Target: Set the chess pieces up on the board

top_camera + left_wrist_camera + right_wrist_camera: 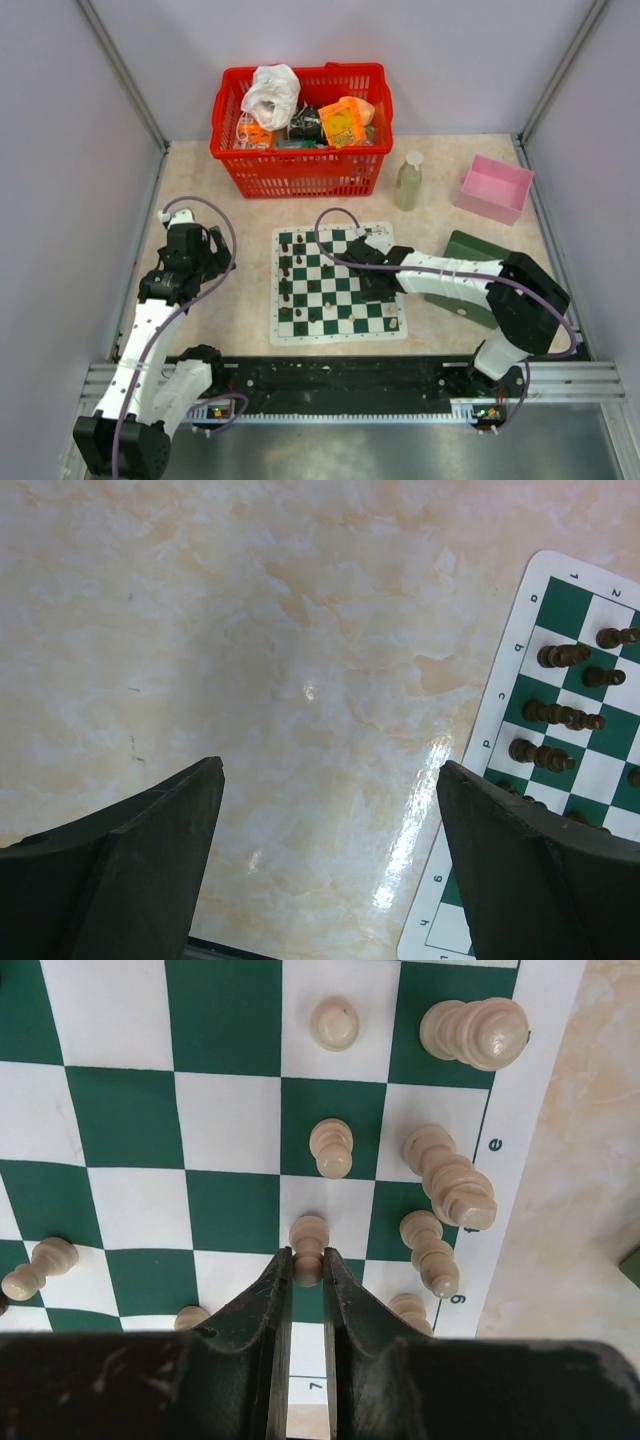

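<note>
The green and white board (pixel 345 285) lies mid-table. Dark brown chess pieces (pixel 286 270) stand along its left side, and the left wrist view shows them too (pixel 563 715). My right gripper (pixel 378 292) reaches over the board's right part, shut on a cream pawn (pixel 308 1245) just above a white square (pixel 225 1020). Beside it stand other cream pawns (pixel 332 1148), and larger cream pieces (pixel 455 1185) are at the right edge. My left gripper (pixel 205 250) hovers open over bare tabletop left of the board (pixel 575 595), with nothing between its fingers (pixel 170 830).
A red basket (pixel 300 170) of packets sits at the back. A pale green bottle (pixel 408 180) and a pink box (pixel 494 188) stand at the back right. A dark green box (pixel 470 255) lies right of the board, under my right arm.
</note>
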Controlling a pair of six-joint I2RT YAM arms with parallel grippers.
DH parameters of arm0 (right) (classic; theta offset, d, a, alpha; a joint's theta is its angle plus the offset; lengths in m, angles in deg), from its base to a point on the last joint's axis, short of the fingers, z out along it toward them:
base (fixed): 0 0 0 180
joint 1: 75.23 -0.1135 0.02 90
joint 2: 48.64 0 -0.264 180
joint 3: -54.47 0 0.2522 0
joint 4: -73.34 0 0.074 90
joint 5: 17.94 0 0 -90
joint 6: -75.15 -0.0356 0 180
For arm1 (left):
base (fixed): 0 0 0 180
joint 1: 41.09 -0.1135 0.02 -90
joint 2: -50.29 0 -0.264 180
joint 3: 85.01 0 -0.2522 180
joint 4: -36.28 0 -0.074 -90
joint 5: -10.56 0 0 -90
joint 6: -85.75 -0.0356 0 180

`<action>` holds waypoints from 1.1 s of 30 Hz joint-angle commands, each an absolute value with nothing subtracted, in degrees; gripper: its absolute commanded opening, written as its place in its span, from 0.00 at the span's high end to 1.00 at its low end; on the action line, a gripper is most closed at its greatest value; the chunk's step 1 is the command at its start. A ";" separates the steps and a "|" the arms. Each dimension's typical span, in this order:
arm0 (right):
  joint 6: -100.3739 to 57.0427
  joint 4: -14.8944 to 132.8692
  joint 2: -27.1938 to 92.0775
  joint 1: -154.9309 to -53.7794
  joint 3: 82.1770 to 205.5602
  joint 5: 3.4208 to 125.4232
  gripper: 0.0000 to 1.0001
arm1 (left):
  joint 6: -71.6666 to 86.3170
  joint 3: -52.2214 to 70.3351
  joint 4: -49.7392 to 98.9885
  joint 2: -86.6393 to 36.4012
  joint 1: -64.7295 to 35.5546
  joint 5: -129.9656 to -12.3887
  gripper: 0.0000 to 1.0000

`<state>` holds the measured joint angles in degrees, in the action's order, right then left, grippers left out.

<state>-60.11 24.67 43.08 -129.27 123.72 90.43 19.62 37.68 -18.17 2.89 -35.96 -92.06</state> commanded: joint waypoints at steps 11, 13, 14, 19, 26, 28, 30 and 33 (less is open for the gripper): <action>-61.08 26.54 42.15 -128.14 122.02 90.52 0.86 | 19.39 37.81 -16.06 3.18 -35.90 -91.74 0.07; -60.91 26.62 42.33 -128.14 122.02 90.43 0.86 | 19.39 37.81 -16.06 3.18 -35.90 -91.66 0.07; -60.91 26.54 42.33 -128.05 121.94 90.35 0.85 | 19.39 37.81 -16.06 3.18 -35.90 -91.66 0.07; -60.03 27.06 42.33 -128.05 122.37 89.38 0.79 | 19.30 37.81 -16.06 3.44 -35.90 -91.74 0.07; -57.22 25.93 40.14 -128.49 126.76 86.56 0.67 | 19.30 37.81 -16.06 3.62 -35.90 -91.83 0.07; -56.78 24.78 38.82 -128.93 128.34 87.00 0.64 | 19.30 37.90 -16.06 3.71 -35.90 -91.83 0.07; -56.51 23.99 37.50 -129.45 129.31 87.18 0.63 | 19.47 37.90 -16.06 3.71 -35.90 -91.92 0.07; -56.07 23.37 36.26 -130.77 129.84 87.53 0.62 | 19.30 37.90 -16.06 3.71 -35.90 -91.83 0.07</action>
<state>-57.35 24.19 40.55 -129.18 126.43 87.20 19.62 37.68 -18.17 2.89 -35.96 -92.08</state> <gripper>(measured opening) 0.372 0.927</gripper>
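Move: My right hand already has a white pawn pinched over its empty f7 square, which lies straight beneath, some 2 cm down. The e7 pawn stands about 3 cm ahead. On the last rank, the white f8 piece is 3 cm to the right and the e8 piece 3 cm ahead and 3 cm right. A loose pawn is some 5 cm back and 4 cm left. From my left hand, f7 is about 35 cm right, 5 cm back and 13 cm down. I ease my right hand down by barely half a centimetre to set the pawn on f7, then open the fingers part-way and let go of its head. Once they are apart I lift clear, about 3 cm up from the lowest point and some 2 cm left, away from the last-rank pieces. ##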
